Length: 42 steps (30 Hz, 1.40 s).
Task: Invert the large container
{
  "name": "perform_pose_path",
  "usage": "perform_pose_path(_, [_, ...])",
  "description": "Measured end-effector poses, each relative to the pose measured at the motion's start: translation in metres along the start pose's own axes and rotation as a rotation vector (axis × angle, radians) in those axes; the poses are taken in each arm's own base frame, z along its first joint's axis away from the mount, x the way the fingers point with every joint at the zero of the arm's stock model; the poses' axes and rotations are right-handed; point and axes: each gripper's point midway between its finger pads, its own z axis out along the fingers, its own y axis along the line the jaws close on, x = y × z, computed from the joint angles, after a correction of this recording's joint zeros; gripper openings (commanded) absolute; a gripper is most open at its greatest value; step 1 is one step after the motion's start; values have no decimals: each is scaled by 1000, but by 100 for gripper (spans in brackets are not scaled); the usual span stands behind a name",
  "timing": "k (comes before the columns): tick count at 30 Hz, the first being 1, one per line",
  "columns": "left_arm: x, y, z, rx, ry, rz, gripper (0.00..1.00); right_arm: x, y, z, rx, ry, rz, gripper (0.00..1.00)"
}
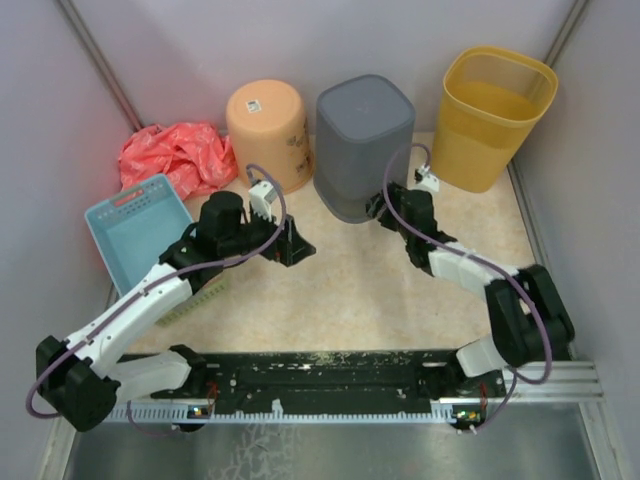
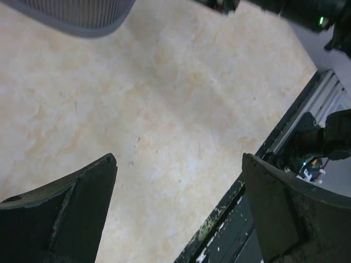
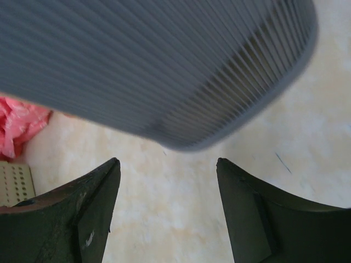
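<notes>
The large grey ribbed container (image 1: 363, 145) stands at the back middle of the table with its closed bottom facing up and its rim down. Its ribbed wall fills the top of the right wrist view (image 3: 153, 66). My right gripper (image 1: 385, 208) (image 3: 167, 161) is open just in front of the container's lower rim, with only bare table between its fingers. Left of the container, my left gripper (image 1: 290, 245) (image 2: 178, 158) is wide open and empty over the table. A corner of the grey container (image 2: 77, 13) shows at the top left of the left wrist view.
An orange bin (image 1: 268, 125) stands bottom up left of the grey one. A yellow bin (image 1: 495, 115) stands upright at the back right. A pink plastic bag (image 1: 175, 155) and a blue basket (image 1: 138, 225) lie at the left. A black rail (image 1: 330, 375) runs along the near edge.
</notes>
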Motion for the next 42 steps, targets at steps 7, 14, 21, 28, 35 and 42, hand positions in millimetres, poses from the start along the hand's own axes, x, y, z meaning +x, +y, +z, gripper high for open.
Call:
perform_pose_path(7, [45,16,-18,-87,43,-109,100,-37,41,55,-78,-68,21,72])
perform_pose_path(14, [82,30,-21,-146,80,-195,100,-76,11,33,-11,-99,-55,73])
perform_pose_path(21, [90,38,-9,-164,104,-221,100,-183,1,-39,127,-317,-164,71])
perform_pose_path(28, [92,42,-4,-178,117,-226,100,-333,30,-60,203,-457,-305,75])
perform_pose_path(35, [85,41,-2,-168,90,-217,100,-360,25,14,202,-279,-481,74])
perform_pose_path(42, [83,40,-2,-164,83,-213,100,-289,-36,94,193,51,-573,74])
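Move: The yellow container, open side up, stands about 20 cm ahead of the right hand and 25 cm to its right, its middle roughly level with the hand. The grey container is about 14 cm ahead and 4 cm to the left; the orange one stands some 17 cm ahead and 26 cm left. From the left hand the yellow container lies about 31 cm ahead, 41 cm right and 8 cm lower. Forward about 7 cm goes the right hand, up against the near side of the grey container, then it backs off and swings right and steeply up, to some 30 cm above its start, arcs forward and sinks to the yellow container's left rim, fingers still open, wrist rolling its left side down about 35 degrees. The empty left hand drops roughly 9 cm, easing back and left. ##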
